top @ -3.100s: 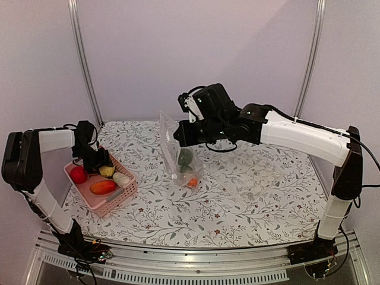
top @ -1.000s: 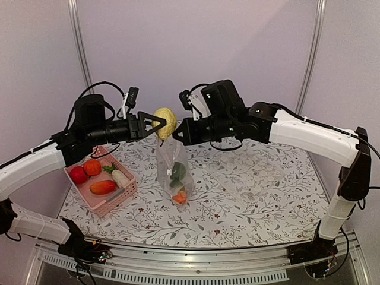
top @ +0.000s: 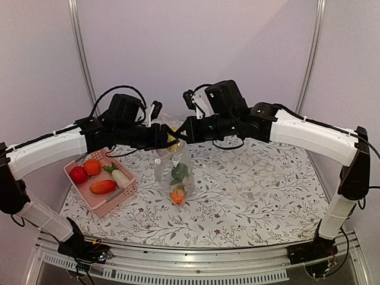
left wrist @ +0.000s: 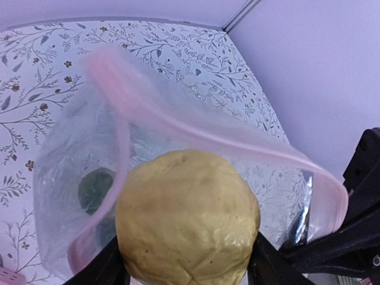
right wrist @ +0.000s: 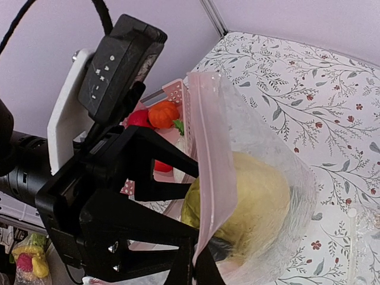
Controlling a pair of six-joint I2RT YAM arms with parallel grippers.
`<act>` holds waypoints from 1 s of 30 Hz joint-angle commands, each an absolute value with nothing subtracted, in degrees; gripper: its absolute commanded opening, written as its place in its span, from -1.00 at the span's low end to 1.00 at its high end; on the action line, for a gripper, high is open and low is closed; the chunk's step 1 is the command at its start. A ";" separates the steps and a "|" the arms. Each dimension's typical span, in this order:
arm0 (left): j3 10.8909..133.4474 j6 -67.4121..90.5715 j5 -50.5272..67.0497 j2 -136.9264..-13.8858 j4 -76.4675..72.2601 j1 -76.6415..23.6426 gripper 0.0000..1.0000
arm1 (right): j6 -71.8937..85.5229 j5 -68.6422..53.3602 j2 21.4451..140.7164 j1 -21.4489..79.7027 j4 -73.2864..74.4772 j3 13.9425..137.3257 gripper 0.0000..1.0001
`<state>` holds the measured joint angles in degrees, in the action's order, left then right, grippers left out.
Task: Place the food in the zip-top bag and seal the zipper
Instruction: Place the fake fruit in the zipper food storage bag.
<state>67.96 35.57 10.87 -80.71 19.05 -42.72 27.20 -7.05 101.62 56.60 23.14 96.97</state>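
The zip-top bag (top: 174,172) hangs upright over the table's middle. My right gripper (top: 181,136) (right wrist: 198,264) is shut on its pinkish zipper (right wrist: 208,160) (left wrist: 196,133) and holds the mouth open. My left gripper (top: 168,140) (left wrist: 187,260) is shut on a yellow fruit (left wrist: 187,222) (right wrist: 252,202), which sits in the bag's mouth just inside the rim. A green piece (top: 179,172) (left wrist: 95,190) and an orange piece (top: 177,195) of the food lie at the bag's bottom. A red, an orange, a white and a red-orange piece lie in the pink basket (top: 116,200).
The pink basket stands at the table's left, near the left arm's elbow. The left gripper's black fingers (right wrist: 157,157) fill the left half of the right wrist view. Pale purple walls close the back and both sides.
My left gripper has carried the yellow fruit right and down, from beside the bag's rim into its mouth. The right gripper has kept its hold on the zipper.
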 commanded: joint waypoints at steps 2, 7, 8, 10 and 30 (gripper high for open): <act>74.50 31.24 3.60 -84.42 30.57 -47.21 0.19 | 26.98 -6.70 100.37 56.89 21.36 96.50 -1.00; 76.01 31.10 0.55 -85.24 32.88 -48.30 0.24 | 27.07 -6.24 100.63 56.93 21.46 96.50 -1.00; 76.14 31.03 0.23 -85.13 32.92 -48.40 0.25 | 27.07 -6.10 100.57 56.94 21.57 96.46 -1.00; 76.41 30.97 0.19 -84.55 32.95 -48.59 0.34 | 27.05 -5.61 100.59 56.89 21.69 96.42 -1.00; 77.34 31.13 -2.29 -76.41 32.14 -48.87 0.64 | 26.92 -3.62 100.44 56.79 22.38 96.06 -1.00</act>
<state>75.09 31.27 -2.02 -79.20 32.36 -48.01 27.20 -4.84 101.62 56.60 23.07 96.97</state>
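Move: The yellow fruit is already in the left fingers at the bag's open mouth. The bag's pocket hangs under that hand, some 10 cm below and 2 cm to its right, with no real offset ahead. In it, the green fruit lies about 13 cm below the hand and 3 cm right, the orange one about 21 cm below, 2 cm right and 1 cm back. The basket sits roughly 29 cm left, 2 cm ahead and 22 cm down. From the right gripper, the pocket is about 12 cm below and 2 cm left. Lower the left gripper about 2 cm into the bag's mouth, rolling its left side up some 15 degrees, and open the fingers wider to let go of the yellow fruit over the pocket. Then lift the empty, open fingers nearly 4 cm, easing slightly left and back. Keep the right gripper still, pinching the bag's zipper edge. ##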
